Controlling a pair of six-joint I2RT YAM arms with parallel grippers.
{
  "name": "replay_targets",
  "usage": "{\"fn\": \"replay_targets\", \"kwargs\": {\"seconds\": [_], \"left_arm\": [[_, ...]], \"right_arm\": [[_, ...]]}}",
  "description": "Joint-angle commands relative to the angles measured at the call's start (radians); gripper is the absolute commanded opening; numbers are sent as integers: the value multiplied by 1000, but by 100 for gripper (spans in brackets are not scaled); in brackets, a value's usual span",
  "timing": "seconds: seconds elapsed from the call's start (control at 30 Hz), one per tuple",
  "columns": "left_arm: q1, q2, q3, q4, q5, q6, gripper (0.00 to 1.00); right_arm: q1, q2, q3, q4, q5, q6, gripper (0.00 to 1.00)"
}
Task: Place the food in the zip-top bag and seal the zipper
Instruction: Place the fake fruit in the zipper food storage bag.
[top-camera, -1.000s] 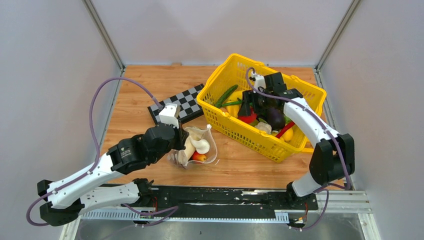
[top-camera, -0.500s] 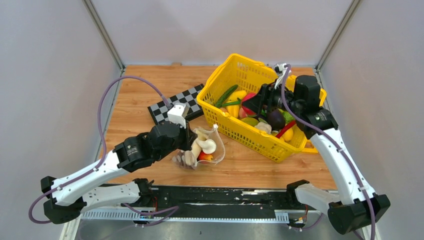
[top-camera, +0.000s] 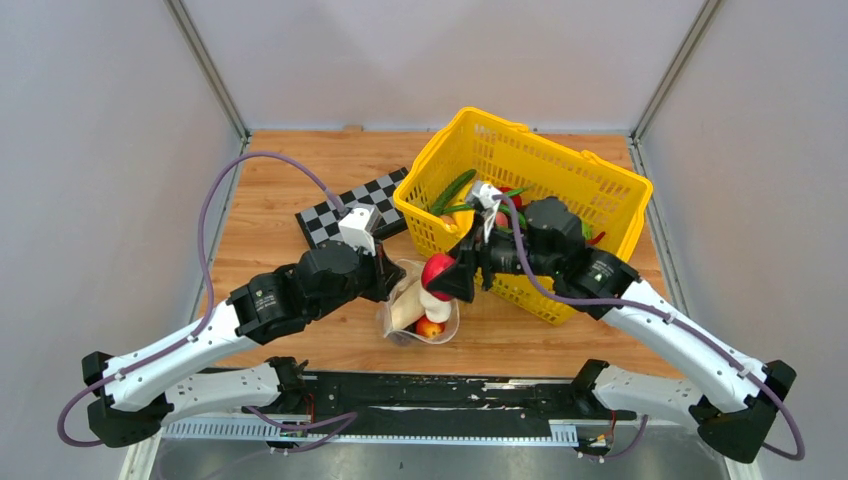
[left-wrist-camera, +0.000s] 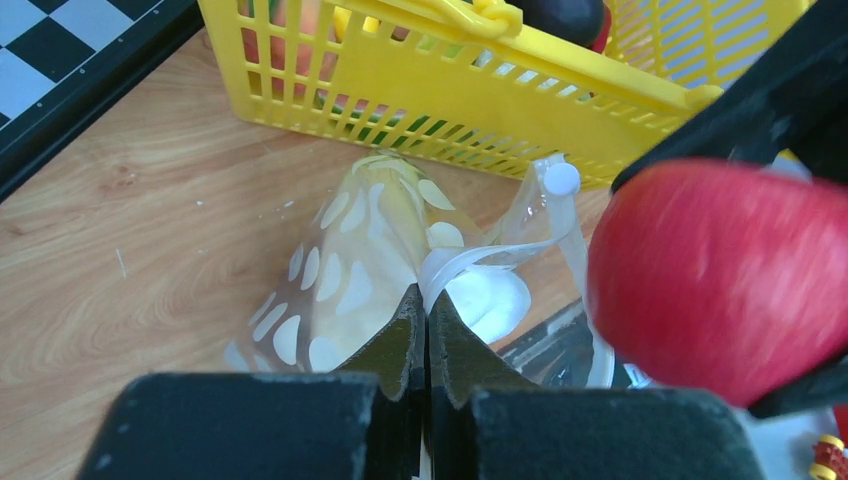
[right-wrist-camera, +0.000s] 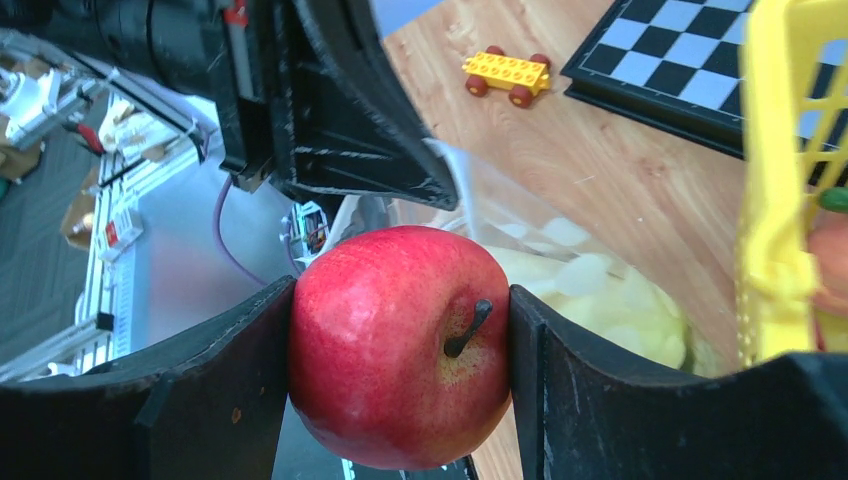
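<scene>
The zip-top bag (top-camera: 412, 318), clear with white dots, lies on the wood in front of the basket. Its mouth is held up by my left gripper (top-camera: 386, 277), which is shut on the mouth edge with the zipper (left-wrist-camera: 470, 262). Inside the bag lie a long cream-white vegetable (top-camera: 404, 309) and an orange-red round fruit (top-camera: 430, 327). My right gripper (right-wrist-camera: 400, 335) is shut on a red apple (top-camera: 438, 270), just above the bag's mouth and beside the left fingers. In the left wrist view the apple (left-wrist-camera: 718, 278) hangs to the right of the dotted bag (left-wrist-camera: 345, 265).
A yellow basket (top-camera: 560, 170) with more toy food stands at the back right, close behind the bag. A black-and-white checkerboard (top-camera: 350, 212) lies to the basket's left. A small yellow toy car (right-wrist-camera: 508, 72) sits on the wood near the checkerboard.
My right arm has swung out of the basket to the left and up, carrying the red apple to the bag's mouth. The left gripper has shifted slightly right with the bag.
</scene>
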Motion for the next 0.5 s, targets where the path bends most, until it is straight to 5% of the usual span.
{"fn": "replay_targets", "kwargs": {"seconds": [0.0,0.27,0.47], "left_arm": [[3,-20,2,88,-20,-44,0],[4,-21,-14,116,-34,-68,0],[4,-30,-24,115,-51,-82,0]], "right_arm": [[124,7,-31,83,180,-49,28],[263,80,-106,213,441,-81,31],[284,133,-110,283,495,-51,54]]}}
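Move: The right hand holds the apple above the open bag. The middle of the bag's mouth lies some 4 cm back, 3 cm left and 8 cm down from it. The left fingers pinch the rim, with the mouth about 4 cm back, 5 cm right and 4 cm down from them. From the right hand, the white vegetable already in the bag is 5 cm back and 12 cm down, straight in line sideways; the yellow basket's middle is about 13 cm ahead, 18 cm right and 22 cm below. The apple, still gripped between the right fingers, goes down into the bag's mouth beside the pinched rim, with the upper finger coming against the rim strip. The right hand sinks about 7 cm and goes 5 cm left, first easing back a little and then forward again, its fingers tipping some 10 degrees further down; the left hand keeps its pinch almost in place. ##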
